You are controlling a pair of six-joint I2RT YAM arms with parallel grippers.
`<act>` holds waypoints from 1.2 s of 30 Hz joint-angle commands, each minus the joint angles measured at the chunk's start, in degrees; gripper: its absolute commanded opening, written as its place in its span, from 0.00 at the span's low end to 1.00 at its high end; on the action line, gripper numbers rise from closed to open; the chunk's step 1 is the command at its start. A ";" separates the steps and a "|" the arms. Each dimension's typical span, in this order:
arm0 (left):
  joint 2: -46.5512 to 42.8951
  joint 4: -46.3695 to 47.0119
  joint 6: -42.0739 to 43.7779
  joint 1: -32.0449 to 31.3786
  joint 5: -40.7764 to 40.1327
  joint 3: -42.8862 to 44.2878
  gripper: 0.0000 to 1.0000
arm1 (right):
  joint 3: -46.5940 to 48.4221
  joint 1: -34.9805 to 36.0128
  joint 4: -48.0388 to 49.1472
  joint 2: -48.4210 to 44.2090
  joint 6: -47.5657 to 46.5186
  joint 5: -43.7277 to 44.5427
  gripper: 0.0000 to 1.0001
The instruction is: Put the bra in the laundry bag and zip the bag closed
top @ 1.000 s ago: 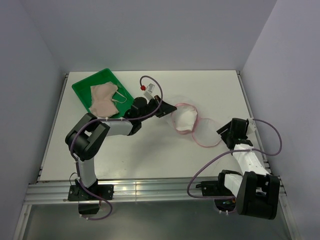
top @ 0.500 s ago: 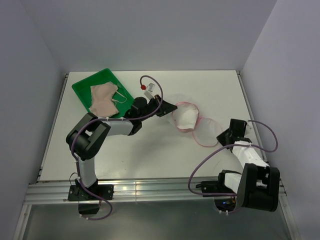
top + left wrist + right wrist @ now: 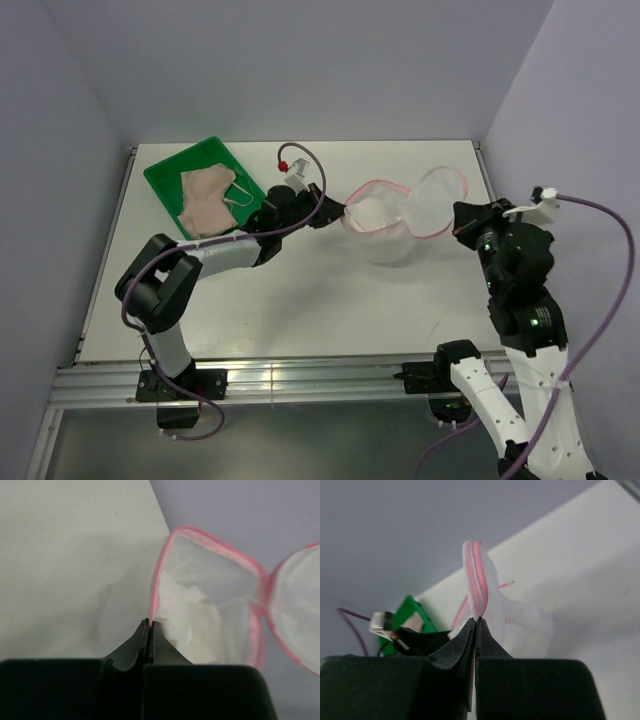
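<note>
The laundry bag (image 3: 385,222), white mesh with pink edging, hangs open above the table between my two grippers. My left gripper (image 3: 343,213) is shut on the pink rim (image 3: 152,611) of one half. My right gripper (image 3: 462,209) is shut on the pink edge (image 3: 477,582) of the other half (image 3: 438,201), which stands lifted. The bag's two halves (image 3: 210,610) gape apart at their hinge. The peach-beige bra (image 3: 207,198) lies in the green tray (image 3: 172,176) at the back left, away from both grippers.
The green tray sits near the table's back left corner, just behind my left arm (image 3: 215,255). Purple cables loop over both arms. The right wall stands close to my right arm (image 3: 520,290). A green corner of the tray (image 3: 412,614) shows behind the bag.
My right gripper shut on the bag's flat half and lifted it off the table, raising the arm high. The bag now hangs open between both grippers. The left gripper rose slightly.
</note>
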 commanded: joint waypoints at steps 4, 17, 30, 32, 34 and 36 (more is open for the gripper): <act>-7.60 -9.59 5.88 -0.95 -4.41 5.63 0.00 | 6.28 2.03 -6.40 7.10 -5.98 2.08 0.00; -14.46 -17.32 10.88 -3.05 -8.27 5.46 0.00 | -5.93 1.68 -0.18 4.57 -3.97 2.69 0.00; -6.37 -17.60 11.60 -6.66 -6.17 11.53 0.00 | -0.85 0.62 5.18 8.52 -3.62 4.90 0.00; -6.10 -16.28 11.33 -6.83 -5.99 11.70 0.00 | 0.82 0.53 5.97 8.26 -3.71 5.07 0.00; -5.48 -16.19 11.15 -6.83 -6.08 12.05 0.00 | 1.44 0.36 6.50 7.82 -4.14 5.86 0.00; -3.74 -16.54 11.24 -6.74 -5.90 12.93 0.00 | 0.57 0.09 6.77 7.82 -4.41 6.83 0.00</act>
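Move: The laundry bag hangs open between the hands, the left already pinching its pink rim and the right the lid's edge. The bra inside is about 7 cm right of the left hand, 2 cm ahead and 7 cm below; from the right hand it is some 12 cm ahead, 18 cm left and 20 cm below. The lid's middle is 6 cm ahead of the right hand, 5 cm left, 3 cm lower. The green tray is about 28 cm left, 8 cm ahead and 16 cm below the left hand. The bag is shaken between two hands that keep their pinches. The left carries the rim up about 10 cm, easing back 3 cm, then sinks some 7 cm and shifts right, rolling its left side up a little. The right jerks the lid edge up about 5 cm, drops it well below its start, lifts partway and ends 4 cm lower and 3 cm forward, its fingers tipped slightly down. ##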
